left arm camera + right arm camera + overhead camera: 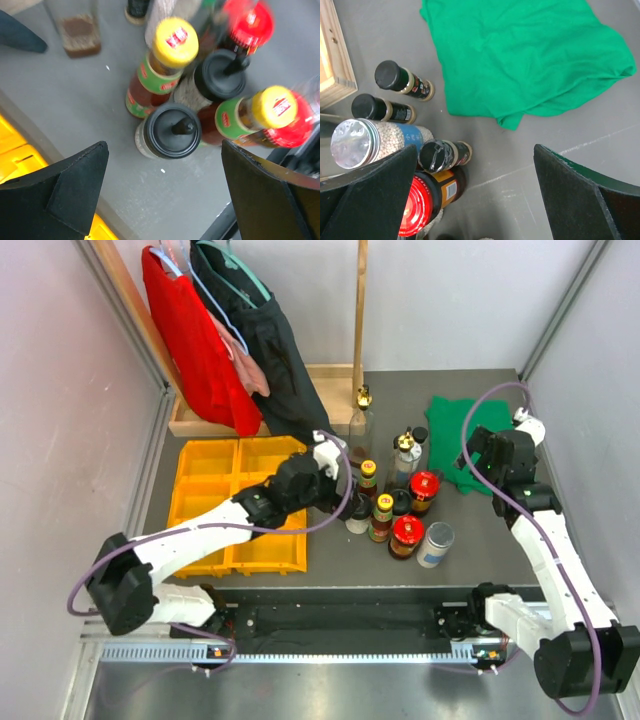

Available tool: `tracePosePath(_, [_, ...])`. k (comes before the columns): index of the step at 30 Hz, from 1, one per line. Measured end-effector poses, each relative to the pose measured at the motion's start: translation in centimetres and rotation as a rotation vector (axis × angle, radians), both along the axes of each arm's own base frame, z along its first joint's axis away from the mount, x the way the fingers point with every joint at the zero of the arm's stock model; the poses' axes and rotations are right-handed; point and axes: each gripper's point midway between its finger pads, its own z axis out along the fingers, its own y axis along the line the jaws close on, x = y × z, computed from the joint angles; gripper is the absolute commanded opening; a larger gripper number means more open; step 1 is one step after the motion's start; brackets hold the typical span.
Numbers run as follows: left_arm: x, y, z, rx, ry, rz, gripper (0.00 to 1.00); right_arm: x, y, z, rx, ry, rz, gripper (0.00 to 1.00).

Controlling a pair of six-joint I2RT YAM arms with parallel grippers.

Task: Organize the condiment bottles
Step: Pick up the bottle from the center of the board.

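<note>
The condiment bottles stand bunched at mid-table: a red-lidded jar (407,533), a silver-lidded canister (436,540), a yellow-capped sauce bottle (383,508) and a tall clear gold-topped bottle (362,420). My left gripper (338,483) hovers at the bunch's left edge, open and holding nothing (165,200). A black-capped jar (171,131) sits just ahead of its fingers, with yellow-capped bottles (172,42) behind. Open and empty as well, my right gripper (475,195) hangs to the right of the group, by the green cloth.
A yellow compartment tray (205,490) lies left of the bottles, under my left arm. A crumpled green cloth (462,440) lies at the back right, beneath my right wrist. A wooden rack base (330,380) with hanging clothes fills the back left.
</note>
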Motion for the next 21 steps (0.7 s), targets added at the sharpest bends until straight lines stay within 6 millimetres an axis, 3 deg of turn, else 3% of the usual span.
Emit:
tracePosePath(10, [-1.3, -1.5, -6.0, 0.156, 0.012, -0.058, 0.99, 0.2, 0.4, -0.6, 0.01, 0.022, 0.019, 0.99])
tracePosePath(21, [-0.8, -1.8, -8.3, 0.133, -0.014, -0.044, 0.99, 0.4, 0.5, -1.3, 0.011, 0.048, 0.021, 0.99])
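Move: Just to the right of the left hand, about 5 cm across, 1 cm ahead and 14 cm down, stands the white-bodied bottle with the black lid. Beyond that bottle, some 6 cm ahead and 2 cm right of it, is the far yellow-capped bottle; the near yellow-capped one is about 5 cm right and 2 cm back of it, and a second black-lidded bottle some 9 cm right and 2 cm ahead. From the right hand the target lies roughly 30 cm left, 6 cm back and 15 cm down. Sinking about 8 cm with its fingers wide open, quickly at first and then more slowly, the left hand comes down towards the black-lidded bottle beside the orange tray, easing some 2 cm to the right. The wrist rolls roughly 10 degrees, left side rising, and the fingers do not close on the bottle yet. ##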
